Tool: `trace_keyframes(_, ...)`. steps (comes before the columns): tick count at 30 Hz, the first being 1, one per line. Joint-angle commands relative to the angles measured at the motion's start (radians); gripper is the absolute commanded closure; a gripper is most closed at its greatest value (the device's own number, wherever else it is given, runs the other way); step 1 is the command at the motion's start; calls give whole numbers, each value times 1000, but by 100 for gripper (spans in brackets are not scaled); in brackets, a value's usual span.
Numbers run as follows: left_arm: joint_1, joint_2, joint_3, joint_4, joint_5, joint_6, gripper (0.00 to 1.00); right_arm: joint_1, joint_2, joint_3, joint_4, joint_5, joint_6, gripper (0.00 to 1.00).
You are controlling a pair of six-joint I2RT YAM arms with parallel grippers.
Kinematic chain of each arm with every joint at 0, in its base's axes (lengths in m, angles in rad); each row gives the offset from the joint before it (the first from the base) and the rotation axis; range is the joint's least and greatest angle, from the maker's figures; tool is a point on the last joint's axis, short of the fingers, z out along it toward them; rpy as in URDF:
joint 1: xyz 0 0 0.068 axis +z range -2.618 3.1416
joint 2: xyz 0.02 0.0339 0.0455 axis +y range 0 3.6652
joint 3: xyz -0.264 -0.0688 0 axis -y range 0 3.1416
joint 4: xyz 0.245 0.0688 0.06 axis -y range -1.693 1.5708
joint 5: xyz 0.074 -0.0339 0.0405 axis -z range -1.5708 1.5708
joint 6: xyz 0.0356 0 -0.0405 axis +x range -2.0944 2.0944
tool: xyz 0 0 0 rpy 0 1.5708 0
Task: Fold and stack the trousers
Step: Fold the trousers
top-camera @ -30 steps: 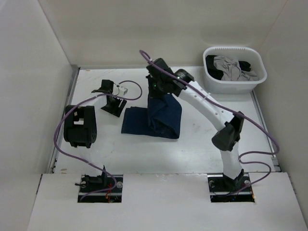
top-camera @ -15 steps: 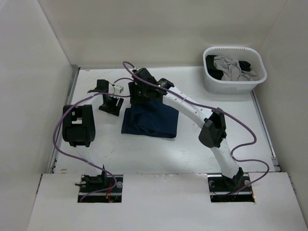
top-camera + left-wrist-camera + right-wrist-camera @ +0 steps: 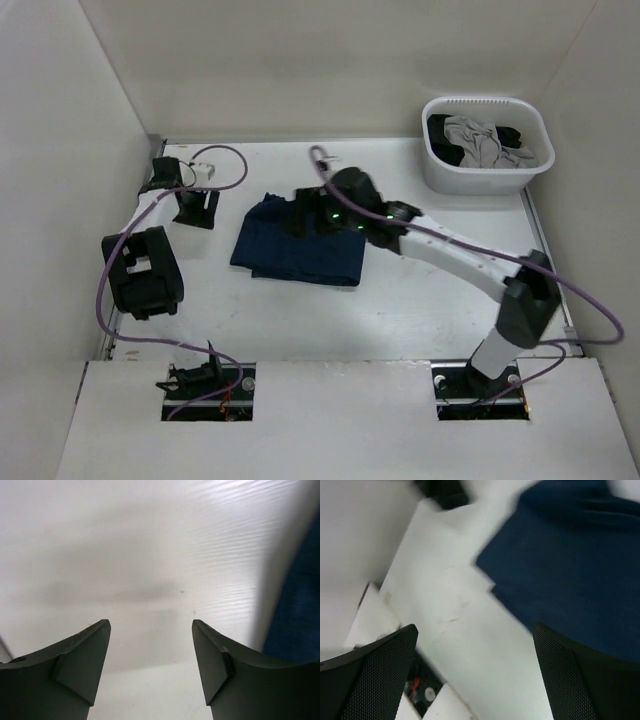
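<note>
The trousers (image 3: 298,256) lie folded as a dark navy bundle in the middle of the table. My right gripper (image 3: 303,217) hovers high over their far edge, open wide and holding nothing. In the right wrist view the trousers (image 3: 570,570) fill the upper right, and bare table shows between the right gripper's (image 3: 474,630) mesh fingers. My left gripper (image 3: 197,212) stands to the left of the trousers, apart from them. The left wrist view shows that gripper (image 3: 150,647) open over white table, with a strip of the trousers (image 3: 300,610) at the right edge.
A white basket (image 3: 437,172) at the back right holds a light grey garment (image 3: 478,140) and a black garment (image 3: 515,135). Purple cables loop over both arms. Side walls close in the table left and right. Two base cut-outs sit at the near edge.
My right gripper swung left and down over the trousers, opened and let go of the cloth, which now lies flatter and further left. The left arm drew back to the left.
</note>
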Motion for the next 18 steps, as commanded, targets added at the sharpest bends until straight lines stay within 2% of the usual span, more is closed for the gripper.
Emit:
trace_keyframes(1,-128,-192,49,17,111,67,32,-185,-167,-232,41,213,215,0)
trace_keyframes(4,-262,-225,40,54,172,106,30,-258,-248,-434,38,203,318,0)
trace_keyframes(9,-373,-89,104,148,125,139,28,-275,-255,-654,269,41,388,0)
trace_keyframes(14,-401,53,165,143,80,140,30,-256,-170,-703,383,-35,471,0)
trace_keyframes(17,-393,122,178,220,-41,91,32,-235,-89,-703,415,-68,514,0)
trace_keyframes(18,-390,138,184,233,-76,75,33,-229,-57,-694,438,-110,520,6)
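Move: The folded trousers' far-left corner lies about 19 cm right of the left hand, 7 cm ahead and 5 cm below; their near-left corner is some 11 cm right and 9 cm back. From the right hand, the trousers' right edge near its near end is about 13 cm right, 3 cm back and 21 cm below, their far-right corner roughly 11 cm beyond that. Both open hands swing right: left arcs to trousers' far-left corner, right drops 18 cm to their right edge. ##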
